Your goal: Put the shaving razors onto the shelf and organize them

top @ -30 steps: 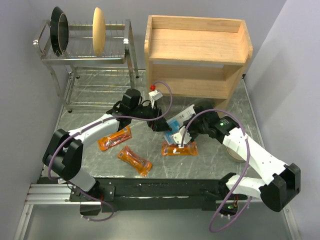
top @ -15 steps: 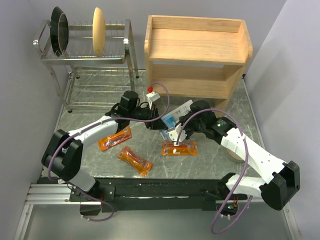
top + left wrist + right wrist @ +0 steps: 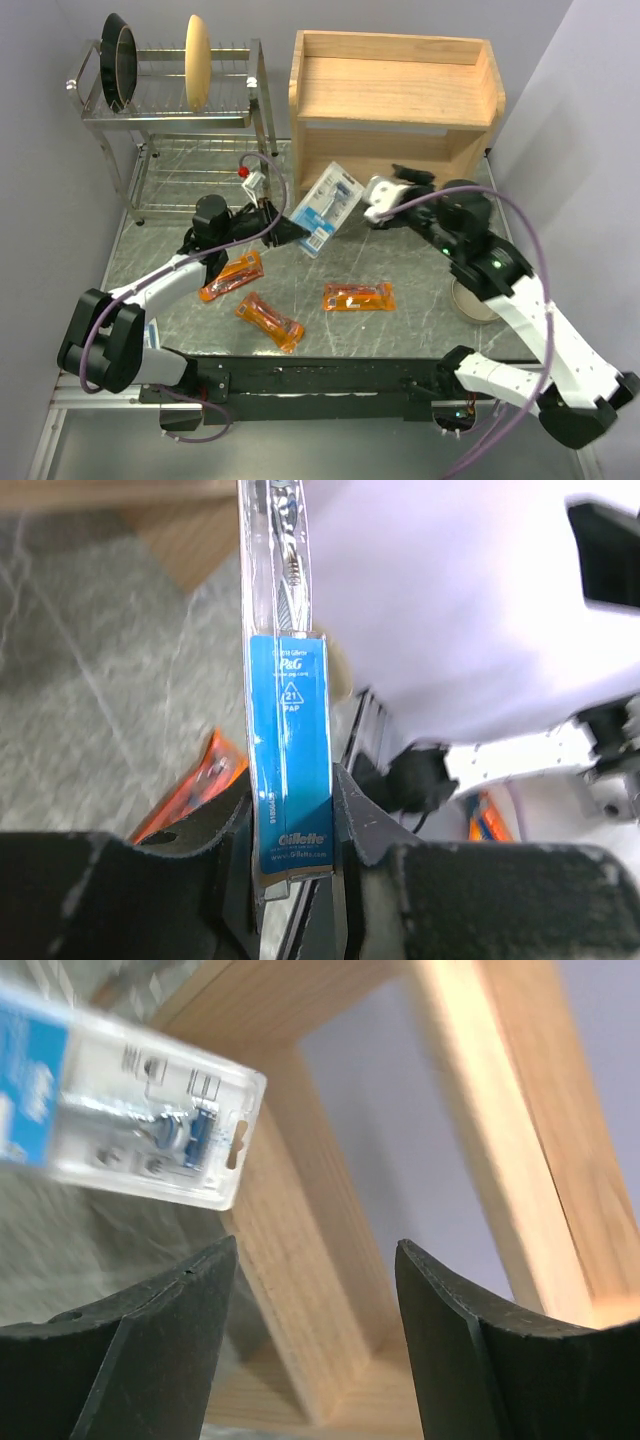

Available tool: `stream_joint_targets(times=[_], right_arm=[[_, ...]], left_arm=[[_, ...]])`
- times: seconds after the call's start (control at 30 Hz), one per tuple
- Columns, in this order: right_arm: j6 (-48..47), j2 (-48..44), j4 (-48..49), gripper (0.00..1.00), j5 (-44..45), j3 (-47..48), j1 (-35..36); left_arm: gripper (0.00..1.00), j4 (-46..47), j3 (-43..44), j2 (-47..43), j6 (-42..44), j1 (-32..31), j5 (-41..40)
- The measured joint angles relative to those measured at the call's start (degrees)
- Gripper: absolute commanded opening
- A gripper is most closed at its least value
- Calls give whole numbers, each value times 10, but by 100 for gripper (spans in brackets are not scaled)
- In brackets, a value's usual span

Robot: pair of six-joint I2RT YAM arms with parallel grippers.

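Observation:
My left gripper [image 3: 291, 233] is shut on the lower edge of a blue-and-white razor blister card [image 3: 328, 207], held tilted above the table in front of the shelf [image 3: 395, 95]. In the left wrist view the card [image 3: 290, 720] stands edge-on, pinched in the left gripper [image 3: 292, 825]. My right gripper [image 3: 402, 174] is open and holds nothing, just right of the card near the shelf's lower tier. Its wrist view shows the card [image 3: 130, 1130] to the left and the shelf's wood [image 3: 300, 1260] between the fingers. Three orange razor packets [image 3: 229, 277] [image 3: 270, 321] [image 3: 359, 297] lie on the table.
A chrome wire dish rack [image 3: 170, 95] with upright plates stands at the back left. A round pale object [image 3: 470, 300] sits on the table under my right arm. An orange packet [image 3: 195, 785] shows below the held card.
The left gripper shut on the blister card and carried it up and to the left. The right gripper let go of it, opened, and rose well up.

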Motion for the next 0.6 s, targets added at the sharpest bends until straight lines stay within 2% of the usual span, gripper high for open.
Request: stream_joint_targets(times=[0.17,0.27,0.4,0.6], right_arm=[[120,-26,-22,74,7,9,0],[178,-26,-32,73,11,9,0],[258,-3,-43,74,26,6,-2],[316,-2,-63,74,43,-18,-7]], left_arm=[[1,67,9,23,-83,0,-43],[1,67,42,59,-143,1,-87],[1,12,107,101,-238,1,-141],[1,-118,167,112,-369,-16,-210]])
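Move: The left hand already holds the razor pack by its lower end, and its goal is the shelf's lower board, whose middle is some 25 cm ahead, 19 cm to the right and 11 cm lower. The shelf's left side panel is straight ahead, its middle about 26 cm out and 3 cm lower; an orange packet lies level with the hand, 15 cm right and 24 cm down. From the right hand, the lower board's middle is roughly 25 cm ahead, 3 cm right and 26 cm below. Keeping its pinch on the razor pack, the left hand carries the pack about 10 cm forward towards the shelf's lower opening, rising some 3 cm, while the wrist rolls and swings counter-clockwise, around 45 degrees in all, so the fingers aim further forward. The empty right hand first drifts slightly back, then sinks about 5 cm beside the opening as its wrist tips down and rolls its left side up, fingers staying open. ##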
